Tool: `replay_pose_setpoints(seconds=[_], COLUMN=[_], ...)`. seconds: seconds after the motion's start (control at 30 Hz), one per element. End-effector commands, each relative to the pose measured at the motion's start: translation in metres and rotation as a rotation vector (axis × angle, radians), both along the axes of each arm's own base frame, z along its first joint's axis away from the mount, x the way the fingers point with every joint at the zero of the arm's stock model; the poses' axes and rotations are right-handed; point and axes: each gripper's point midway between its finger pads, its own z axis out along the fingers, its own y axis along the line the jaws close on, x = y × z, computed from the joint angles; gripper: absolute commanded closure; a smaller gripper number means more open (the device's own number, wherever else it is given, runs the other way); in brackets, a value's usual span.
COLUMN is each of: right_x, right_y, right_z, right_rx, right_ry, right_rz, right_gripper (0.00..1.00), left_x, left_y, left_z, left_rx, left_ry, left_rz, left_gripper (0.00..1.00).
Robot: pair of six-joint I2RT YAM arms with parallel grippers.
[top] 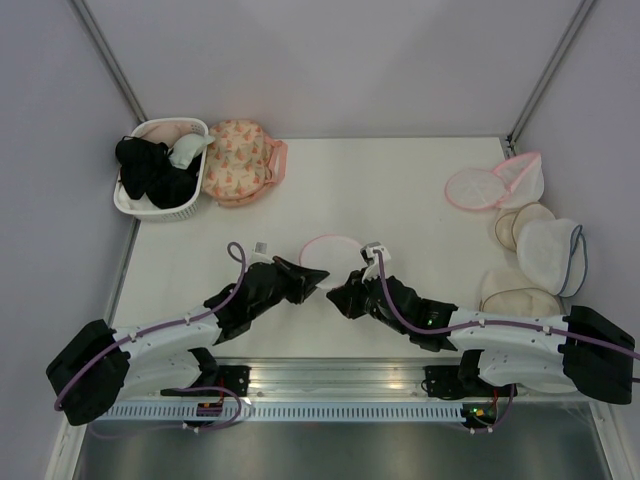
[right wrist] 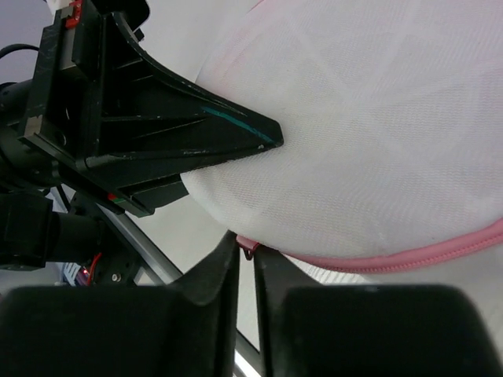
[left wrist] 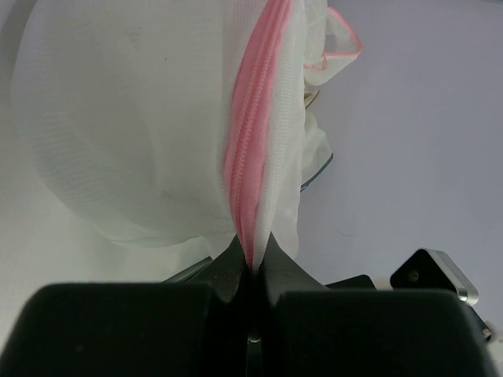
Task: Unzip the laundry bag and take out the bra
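The laundry bag (top: 328, 250), a round white mesh pouch with a pink rim, is held over the middle of the table between my two grippers. My left gripper (top: 314, 283) is shut on the bag's pink zipper rim (left wrist: 250, 173), and the mesh dome (left wrist: 126, 118) fills the left wrist view. My right gripper (top: 340, 292) is closed on the small pink zipper pull (right wrist: 248, 252) at the bag's rim (right wrist: 409, 255). The left gripper's black finger (right wrist: 196, 133) rests against the mesh. The bra is hidden; only faint lines show through the mesh.
A white basket (top: 135, 205) with black garments stands at the back left, with a peach floral bag (top: 238, 160) beside it. At the right are another pink-rimmed mesh pouch (top: 478, 188), a white blue-trimmed bag (top: 550, 255) and cream cups (top: 520, 292).
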Motion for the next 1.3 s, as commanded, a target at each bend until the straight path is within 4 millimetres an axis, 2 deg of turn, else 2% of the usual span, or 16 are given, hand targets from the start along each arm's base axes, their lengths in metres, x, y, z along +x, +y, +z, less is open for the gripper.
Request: replay_pose_setpoints(seconds=[0.0, 0.07, 0.2, 0.43, 0.67, 0.8, 0.9, 0.93, 0.97, 1.0, 1.07, 1.1, 1.13, 1.17, 1.23, 1.27], right_x=[0.015, 0.014, 0.013, 0.001, -0.003, 0.004, 0.01, 0.012, 0.014, 0.014, 0.017, 0.017, 0.017, 0.016, 0.015, 0.013], right_y=[-0.002, -0.005, -0.02, -0.081, -0.114, -0.123, -0.13, -0.133, -0.136, -0.14, -0.146, -0.148, -0.148, -0.148, -0.144, -0.14], right_z=[0.018, 0.017, 0.009, -0.014, -0.024, -0.03, -0.029, -0.028, -0.026, -0.023, -0.019, -0.017, -0.016, -0.015, -0.014, -0.014], right_rx=[0.023, 0.0, -0.099, -0.465, -0.617, -0.688, -0.743, -0.75, -0.76, -0.777, -0.785, -0.785, -0.784, -0.777, -0.746, -0.735], right_ry=[-0.048, -0.039, -0.014, 0.076, 0.101, 0.1, 0.079, 0.074, 0.068, 0.06, 0.041, 0.037, 0.034, 0.032, 0.036, 0.04], right_rz=[-0.063, -0.066, -0.089, -0.143, -0.197, -0.253, -0.298, -0.313, -0.328, -0.338, -0.368, -0.37, -0.369, -0.361, -0.348, -0.323], right_gripper=[0.89, 1.0, 1.0, 1.0, 1.0, 0.99, 1.0, 1.0, 1.0, 1.0, 1.0, 1.0, 1.0, 1.0, 1.0, 0.99], left_x=[-0.006, -0.007, -0.009, -0.014, -0.012, -0.011, -0.006, -0.003, 0.003, -0.003, 0.006, 0.002, 0.007, 0.015, 0.019, 0.03], left_y=[-0.007, -0.006, -0.003, 0.015, 0.031, 0.025, 0.017, 0.021, 0.018, 0.014, 0.017, 0.008, 0.009, 0.005, -0.004, -0.011], left_z=[0.018, 0.019, 0.018, 0.003, 0.005, 0.019, 0.021, 0.016, 0.027, 0.026, 0.01, 0.023, 0.022, 0.014, 0.015, 0.014], left_rx=[-0.089, -0.089, -0.059, 0.12, 0.292, 0.326, 0.396, 0.422, 0.424, 0.422, 0.443, 0.396, 0.414, 0.425, 0.4, 0.395], left_ry=[-0.012, -0.02, -0.056, -0.15, -0.302, -0.414, -0.526, -0.513, -0.543, -0.58, -0.53, -0.571, -0.606, -0.541, -0.565, -0.56], left_rz=[-0.027, -0.029, -0.04, -0.082, -0.152, -0.276, -0.423, -0.45, -0.474, -0.573, -0.644, -0.724, -0.768, -0.809, -0.88, -0.891], left_gripper=[0.98, 0.98, 0.98, 0.98, 0.98, 0.98, 0.98, 0.98, 0.98, 0.98, 0.98, 0.98, 0.98, 0.98, 0.98, 0.98])
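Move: The zip pull of the laundry bag is right at the right hand, between its still slightly parted tips, no more than about 1 cm ahead. The bag's middle lies about 9 cm ahead of that hand, neither left nor right, some 3 cm lower. From the left hand, already shut on the pink zip band, the pull is roughly 5 cm back, 2 cm right and 2 cm lower; the bag's middle is about 4 cm ahead, 2 cm right and 5 cm below. The right fingers finish closing on the zip pull, pinching it, and draw it about 11 cm to the right, sinking slightly while the hand rolls its left side down some 35 degrees. The left hand keeps its pinch on the zip band, eases back and left a couple of centimetres, then swings forward and back to the right, turning about 40 degrees clockwise and tipping its fingers up. ##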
